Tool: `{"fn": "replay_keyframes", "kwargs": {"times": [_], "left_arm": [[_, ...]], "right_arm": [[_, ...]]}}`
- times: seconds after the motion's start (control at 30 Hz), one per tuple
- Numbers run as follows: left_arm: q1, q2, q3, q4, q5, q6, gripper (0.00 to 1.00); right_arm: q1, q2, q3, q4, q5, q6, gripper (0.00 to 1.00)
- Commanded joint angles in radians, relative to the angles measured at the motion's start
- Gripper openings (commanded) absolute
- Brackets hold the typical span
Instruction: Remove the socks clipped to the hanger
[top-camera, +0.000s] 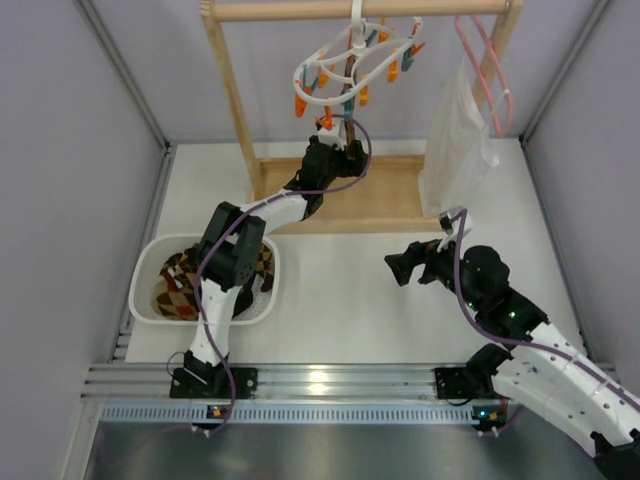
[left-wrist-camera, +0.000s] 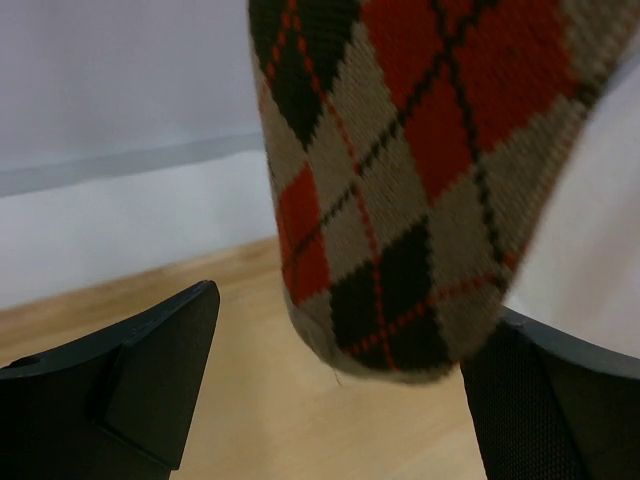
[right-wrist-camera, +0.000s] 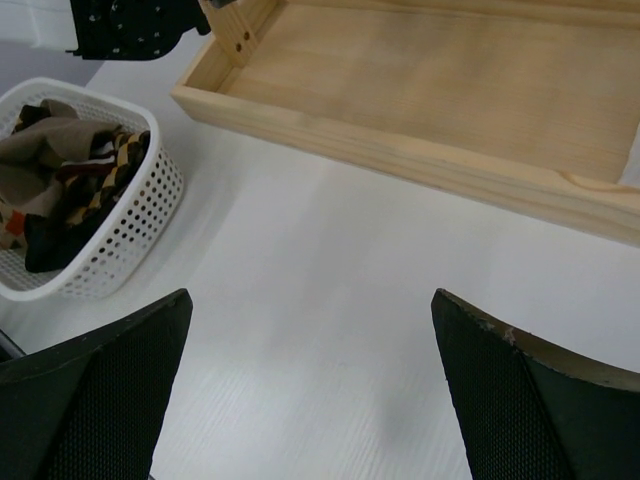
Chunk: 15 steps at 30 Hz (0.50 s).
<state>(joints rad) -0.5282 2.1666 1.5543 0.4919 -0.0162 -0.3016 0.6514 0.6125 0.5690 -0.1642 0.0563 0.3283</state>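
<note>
One argyle sock (left-wrist-camera: 420, 170), in tan, black and orange-red, hangs from the white ring hanger (top-camera: 330, 62) on the wooden rail. In the top view this sock (top-camera: 349, 100) is a dark strip under the orange and teal clips. My left gripper (left-wrist-camera: 335, 380) is open, and the sock's toe hangs between its fingers (left-wrist-camera: 150, 380), close to the right one; no contact shows. From above, the left gripper (top-camera: 345, 148) sits just below the sock. My right gripper (right-wrist-camera: 310, 390) is open and holds nothing over the white table. More socks (top-camera: 180, 285) lie in the basket.
A white perforated basket (top-camera: 262, 305) stands at the left by the left arm's base. The wooden rack's tray base (right-wrist-camera: 450, 100) lies behind the grippers. A pink hanger (top-camera: 487, 60) with a white translucent bag (top-camera: 458, 140) hangs at the right of the rail.
</note>
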Motion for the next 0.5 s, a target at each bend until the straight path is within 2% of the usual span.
{"fn": "replay_keyframes", "kwargs": {"times": [0.0,0.13,0.27,0.4,0.43,0.47], "left_arm": [[0.004,0.054,0.113,0.122,-0.128,0.094,0.98],[0.004,0.12,0.181,0.152,-0.166,0.157,0.95],[0.002,0.119,0.185,0.2,-0.157,0.188,0.8],[0.002,0.092,0.152,0.234,-0.153,0.216,0.58],[0.0,0.082,0.138,0.246,-0.157,0.225,0.4],[-0.001,0.059,0.124,0.252,-0.178,0.228,0.29]], "right_arm": [[-0.009,0.01,-0.006,0.041,-0.033,-0.023,0.99],[-0.009,0.027,-0.012,0.046,-0.042,-0.028,0.99],[-0.009,0.046,-0.018,0.06,-0.049,-0.025,0.99],[-0.009,0.07,-0.023,0.069,-0.052,-0.023,1.0],[-0.009,0.078,-0.023,0.071,-0.052,-0.023,1.0],[-0.009,0.082,-0.023,0.071,-0.052,-0.023,0.99]]}}
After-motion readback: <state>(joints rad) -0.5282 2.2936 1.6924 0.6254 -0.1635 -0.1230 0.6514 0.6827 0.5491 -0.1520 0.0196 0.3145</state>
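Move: The toe of the last hanging sock is only about 4 cm ahead of the left hand and some 3 cm above it, nearly in line with the open fingers. Roughly 25 cm above the hand and 5 cm ahead is the white hanger; the white bag stands about 25 cm to the right and 5 cm ahead. The wooden tray lies almost straight below, some 18 cm down. From the right hand that toe is about 32 cm ahead and 13 cm left, roughly level. Forward, about 4.5 cm and slowing, the left hand brings its open fingers around the toe of the hanging sock. Near the end of the reach it lifts by some 1.5 cm and tips its fingers upward, swinging a little counter-clockwise, and closes well past halfway to pinch the sock's lower end. The right hand, open and empty, sinks about 2.5 cm. ##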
